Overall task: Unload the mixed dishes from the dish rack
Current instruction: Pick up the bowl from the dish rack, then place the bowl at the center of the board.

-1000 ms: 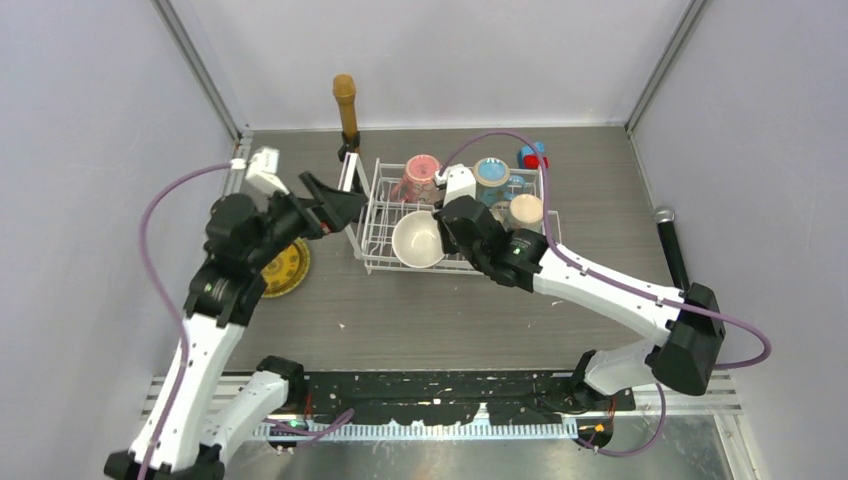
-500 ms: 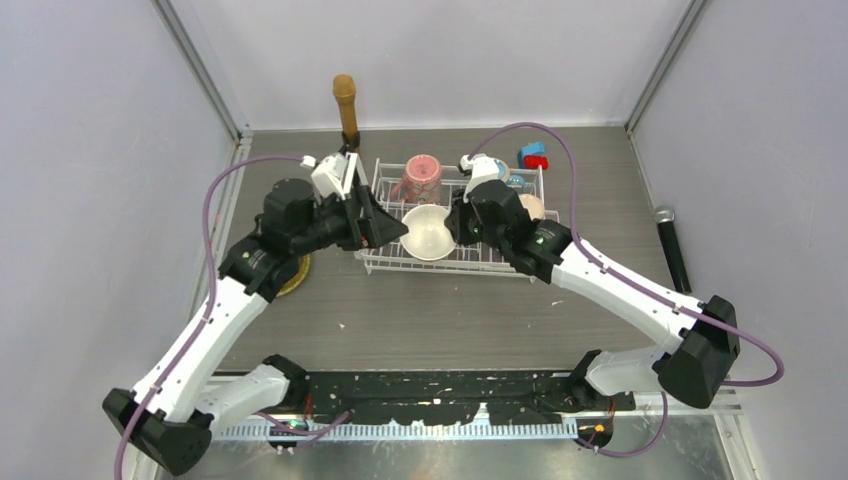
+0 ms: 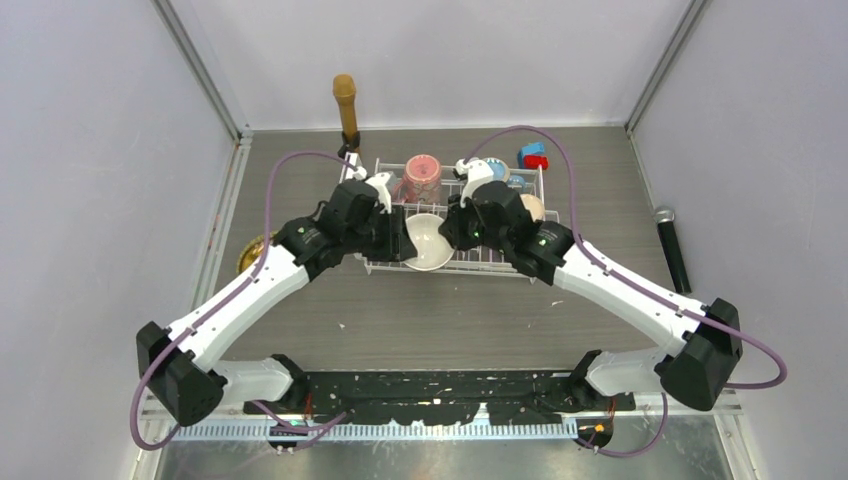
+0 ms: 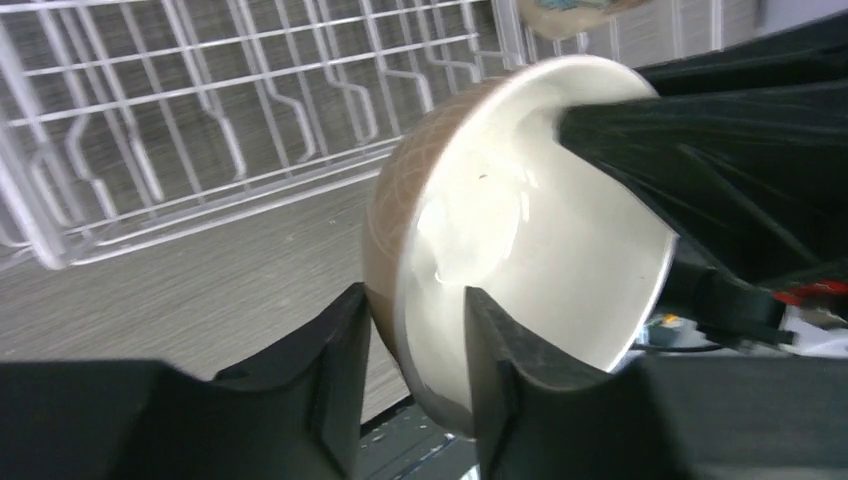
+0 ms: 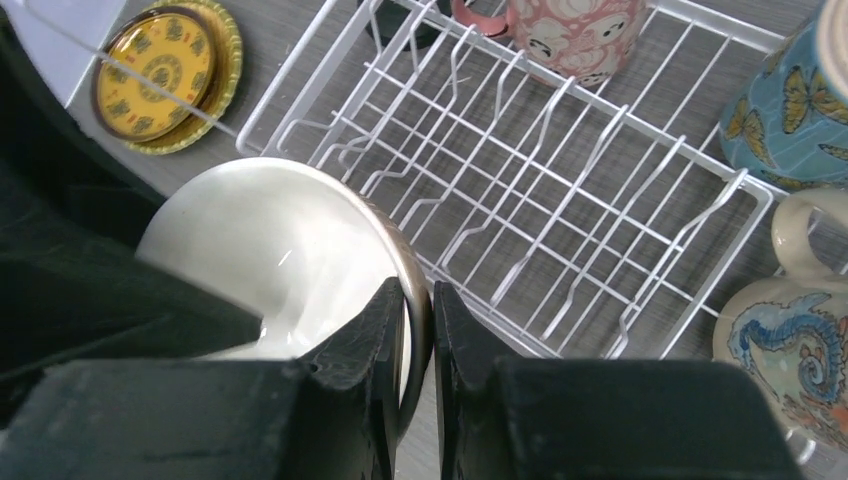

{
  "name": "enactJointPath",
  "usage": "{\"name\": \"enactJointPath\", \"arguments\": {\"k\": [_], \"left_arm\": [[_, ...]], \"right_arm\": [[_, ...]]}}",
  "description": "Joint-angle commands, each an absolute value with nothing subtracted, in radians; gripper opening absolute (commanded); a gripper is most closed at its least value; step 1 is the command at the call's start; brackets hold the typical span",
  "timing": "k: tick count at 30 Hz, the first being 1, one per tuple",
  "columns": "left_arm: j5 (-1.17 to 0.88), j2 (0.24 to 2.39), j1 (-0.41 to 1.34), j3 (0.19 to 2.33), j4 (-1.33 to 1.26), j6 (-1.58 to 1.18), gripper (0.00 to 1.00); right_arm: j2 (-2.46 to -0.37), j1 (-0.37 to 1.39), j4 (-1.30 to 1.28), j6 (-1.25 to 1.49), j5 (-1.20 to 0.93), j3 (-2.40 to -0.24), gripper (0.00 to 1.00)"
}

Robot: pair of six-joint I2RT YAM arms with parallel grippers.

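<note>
The small white bowl (image 3: pixel 427 240) (image 4: pixel 530 230) (image 5: pixel 270 240) hangs tilted over the front rail of the white wire dish rack (image 3: pixel 500 268) (image 5: pixel 560 200). My right gripper (image 3: pixel 452 228) (image 5: pixel 418 290) is shut on its right rim. From the left, my left gripper (image 3: pixel 400 238) (image 4: pixel 415 300) straddles the opposite rim, with one finger against the tan outer wall and the other inside. Still in the rack are the pink mug (image 3: pixel 422 175) (image 5: pixel 575 35), the blue mug (image 5: pixel 790 110) and the cream mug (image 3: pixel 532 207) (image 5: pixel 790 340). A golden plate (image 3: pixel 250 252) (image 5: pixel 165 75) lies on the table to the left.
A brown microphone-shaped stick (image 3: pixel 345 105) stands behind the rack's left end. A blue-and-red block (image 3: pixel 533 157) sits at the rack's far right corner. A black microphone (image 3: pixel 670 245) lies along the table's right side.
My left arm swung right from over the plate to the bowl, and its jaws closed in on the rim. My right gripper held the bowl roughly in place.
</note>
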State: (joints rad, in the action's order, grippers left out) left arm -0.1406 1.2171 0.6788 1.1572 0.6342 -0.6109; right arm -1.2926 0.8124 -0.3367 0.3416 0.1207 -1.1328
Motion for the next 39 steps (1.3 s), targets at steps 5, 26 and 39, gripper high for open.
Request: {"name": "enactJointPath", "arguments": {"k": [5, 26, 39], "left_arm": [[-0.055, 1.264, 0.742, 1.238, 0.704, -0.541, 0.0], [0.088, 0.959, 0.742, 0.809, 0.896, -0.695, 0.0], [0.368, 0.916, 0.739, 0.621, 0.905, -0.984, 0.0]], "right_arm": [[-1.222, 0.816, -0.229, 0.339, 0.066, -1.14, 0.12], [-1.088, 0.8, -0.131, 0.402, 0.28, -1.026, 1.0], [-1.076, 0.791, -0.086, 0.405, 0.395, -0.981, 1.0]]}}
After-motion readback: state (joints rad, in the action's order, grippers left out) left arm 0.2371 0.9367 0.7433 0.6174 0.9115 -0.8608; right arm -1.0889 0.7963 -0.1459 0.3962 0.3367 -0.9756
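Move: The bowl, rim already in the right fingers above the rack, has its middle about 5 cm right of the left hand, 1 cm ahead and 2 cm lower; from the right hand it is about 4 cm left, 2 cm back and 3 cm lower. Also from the right hand, the pink mug stands 18 cm ahead, 6 left, and the blue mug 19 ahead, 10 right, both some 14 cm lower. The stacked plates lie roughly 32 cm left of the left hand, 6 ahead, 21 down. The left fingers, already around the bowl's near-left rim, edge forward a little and close to pinch it, then the right fingers open wide and let go, that hand rising about 6 cm and drifting right over the rack. The left hand carries the bowl away from the rack, down some 16 cm, to the left about 14 cm and back about 10 cm over the bare table, rolling its left side up, tipping down and turning counter-clockwise. ##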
